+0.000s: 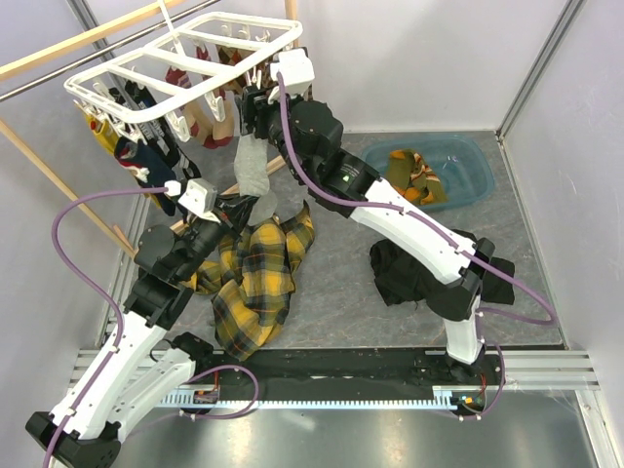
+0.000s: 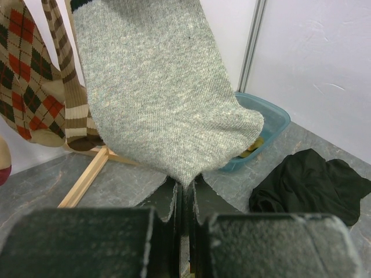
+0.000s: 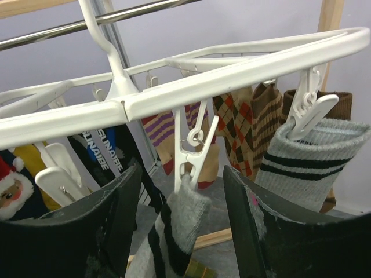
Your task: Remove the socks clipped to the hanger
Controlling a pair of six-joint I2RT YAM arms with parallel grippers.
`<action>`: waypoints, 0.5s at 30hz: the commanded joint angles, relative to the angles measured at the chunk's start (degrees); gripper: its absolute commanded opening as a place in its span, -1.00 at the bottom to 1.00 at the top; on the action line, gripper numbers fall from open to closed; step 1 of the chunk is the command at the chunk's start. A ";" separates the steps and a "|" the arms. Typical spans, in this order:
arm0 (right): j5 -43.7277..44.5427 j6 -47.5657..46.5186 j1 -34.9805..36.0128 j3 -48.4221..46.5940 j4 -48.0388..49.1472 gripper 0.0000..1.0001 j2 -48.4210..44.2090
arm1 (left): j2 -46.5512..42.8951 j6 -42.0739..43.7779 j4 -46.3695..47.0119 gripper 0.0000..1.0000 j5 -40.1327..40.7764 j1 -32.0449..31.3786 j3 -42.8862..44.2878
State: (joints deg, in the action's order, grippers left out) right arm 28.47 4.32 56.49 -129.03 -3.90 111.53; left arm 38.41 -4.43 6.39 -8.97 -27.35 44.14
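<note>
The white hanger point(image 1: 146, 114) hangs from the rail at the upper left, with several socks clipped under it. A grey sock point(image 1: 252, 171) with a black stripe hangs from a clip point(image 3: 194, 145) on the hanger's near bar point(image 3: 232, 63). My right gripper point(image 3: 181, 174) is open, one finger on each side of that clip and the sock's cuff point(image 3: 185, 217), not touching them. My left gripper point(image 2: 185, 188) is shut on the toe end of the grey sock point(image 2: 156, 98), which stretches up from it. In the top view the right gripper point(image 1: 255, 109) is at the hanger's near edge and the left gripper point(image 1: 255, 210) is below it.
Argyle and brown striped socks point(image 2: 23, 75) hang next to the grey one, and another grey striped sock point(image 3: 307, 162) hangs to the right. A yellow plaid cloth point(image 1: 253, 278) and a black garment point(image 1: 409, 268) lie on the table. A blue tub point(image 1: 448, 171) stands at the back right. The rack's wooden foot point(image 2: 87, 176) runs behind.
</note>
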 commanded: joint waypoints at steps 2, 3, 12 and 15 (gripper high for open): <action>3.69 -3.17 0.55 -5.79 3.46 0.31 2.11 | -0.71 1.00 2.40 -0.96 -0.52 -0.07 -0.19; 3.96 -3.44 0.55 -6.23 3.46 0.29 2.81 | -0.62 1.00 2.40 -0.97 -0.52 -0.07 -0.19; 3.61 -6.43 0.55 -8.43 6.45 0.02 4.75 | -0.88 1.00 2.48 -0.97 -0.52 -0.07 -0.37; 3.87 -6.69 0.55 -8.69 7.06 -0.40 5.10 | -1.06 1.00 2.48 -0.97 -0.35 -0.07 -0.46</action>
State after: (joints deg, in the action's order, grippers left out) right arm 31.57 -0.75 56.80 -135.04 0.36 115.94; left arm 38.04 -4.43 6.37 -9.17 -27.35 43.70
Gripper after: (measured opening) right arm 0.383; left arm 0.044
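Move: The clip holding the grey sock is right in front of my open right fingertips: some 3 cm ahead, 1 cm left and 2 cm up. The clip of the other grey sock is about 9 cm ahead and 6 cm right of this hand, 3 cm up; an empty clip is about 10 cm left and 4 cm back, at hand height. From my left hand, already pinching the toe, the sock's clip is roughly 15 cm ahead, 2 cm right and 15 cm up. With my right hand I ease up about 2 cm and forward about 1 cm to the clip at the grey sock's cuff, tipping the fingertips up some 5 degrees, and bring the wide-open fingers in until they flank its two handle arms. My left hand stays put and keeps the sock's toe pinched. ##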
